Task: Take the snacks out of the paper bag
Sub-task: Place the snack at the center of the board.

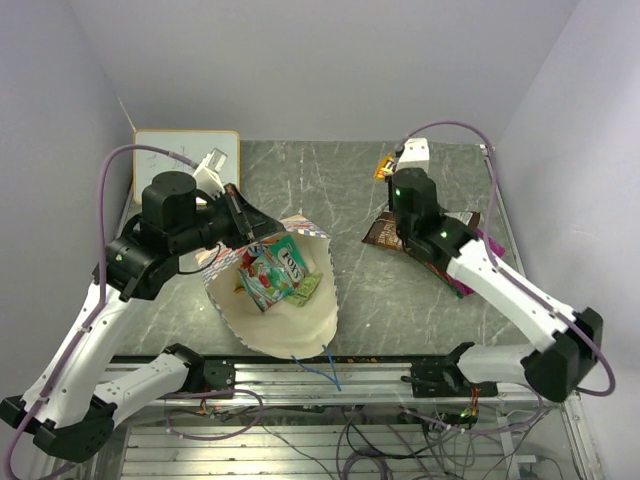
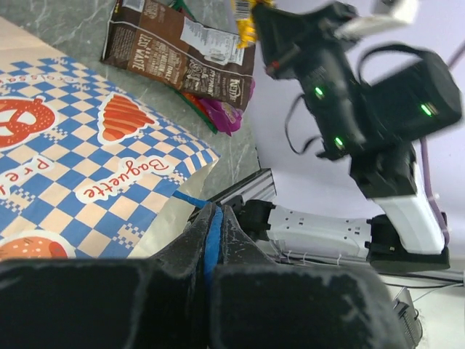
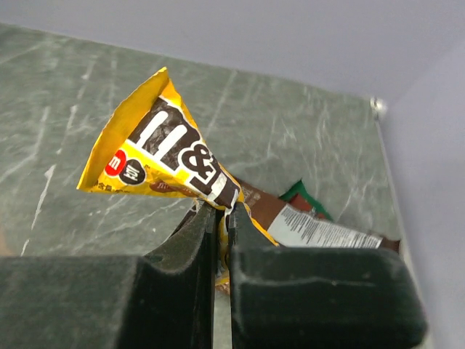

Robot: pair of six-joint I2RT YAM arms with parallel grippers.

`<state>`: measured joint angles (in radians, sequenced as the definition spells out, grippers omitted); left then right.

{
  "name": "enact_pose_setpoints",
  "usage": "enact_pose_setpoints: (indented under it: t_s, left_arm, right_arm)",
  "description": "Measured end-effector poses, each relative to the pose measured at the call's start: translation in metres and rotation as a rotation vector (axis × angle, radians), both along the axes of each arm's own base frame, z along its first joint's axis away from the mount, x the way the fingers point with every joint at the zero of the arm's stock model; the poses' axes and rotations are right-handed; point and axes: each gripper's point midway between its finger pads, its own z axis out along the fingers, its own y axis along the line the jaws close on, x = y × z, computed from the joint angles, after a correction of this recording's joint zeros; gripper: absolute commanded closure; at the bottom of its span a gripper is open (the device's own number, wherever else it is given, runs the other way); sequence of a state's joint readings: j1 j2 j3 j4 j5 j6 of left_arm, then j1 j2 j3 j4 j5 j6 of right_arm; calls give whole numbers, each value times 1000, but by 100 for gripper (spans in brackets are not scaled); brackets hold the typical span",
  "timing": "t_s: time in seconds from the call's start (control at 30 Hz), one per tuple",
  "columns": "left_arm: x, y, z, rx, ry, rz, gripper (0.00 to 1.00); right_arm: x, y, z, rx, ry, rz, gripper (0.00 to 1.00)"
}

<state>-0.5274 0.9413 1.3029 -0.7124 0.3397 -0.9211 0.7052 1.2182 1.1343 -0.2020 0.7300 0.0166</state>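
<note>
The paper bag (image 1: pixel 285 325) lies open in the middle left of the table, its checkered side (image 2: pixel 87 167) filling the left wrist view. Colourful snacks (image 1: pixel 275 272) show inside its mouth. My left gripper (image 1: pixel 248 230) is at the bag's far rim, shut on the blue cord handle (image 2: pixel 211 236). My right gripper (image 1: pixel 390 172) is at the back right, shut on a yellow M&M's packet (image 3: pixel 160 156) held above the table. Below it lie a brown bag with a white label (image 3: pixel 312 227) and a green packet corner (image 3: pixel 301 195). A purple packet (image 2: pixel 225 116) pokes out beside the brown bag (image 2: pixel 182 47).
A small whiteboard (image 1: pixel 170 160) lies at the back left corner. The bag's other blue cord (image 1: pixel 320 362) trails over the metal rail at the near edge. Walls close in the table on the left, back and right.
</note>
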Motion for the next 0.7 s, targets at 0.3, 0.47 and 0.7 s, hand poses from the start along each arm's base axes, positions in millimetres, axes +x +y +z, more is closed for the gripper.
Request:
enact_pose_setpoints:
  t_s: [0.3,0.47,0.7]
  left_arm:
    - [8,-8,15,10,-77,-49,93]
    - [18,-12,28,48,-142,-71,93]
    - [29,-16,25,109,-156,-96,93]
  right_arm:
    - [28,-107,-115,309,255,-589,100]
    - [12,-141,-165,441,321,-787,100]
    - [-2,-147,-222,581,404,-898,100]
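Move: The pile of snacks the right hand is heading for lies level with it forward, roughly 14 cm to its right and 25 below. In that pile the purple bag is about 23 cm right and 6 back; the paper bag sits some 25 cm left, 12 back and 16 below. From the left hand, still gripping the blue handle, the pile is around 15 cm ahead, 38 right and 31 below. Right lowers its pinched yellow packet about 22 cm, swinging 15 right onto the pile; left pulls the handle forward-up. ##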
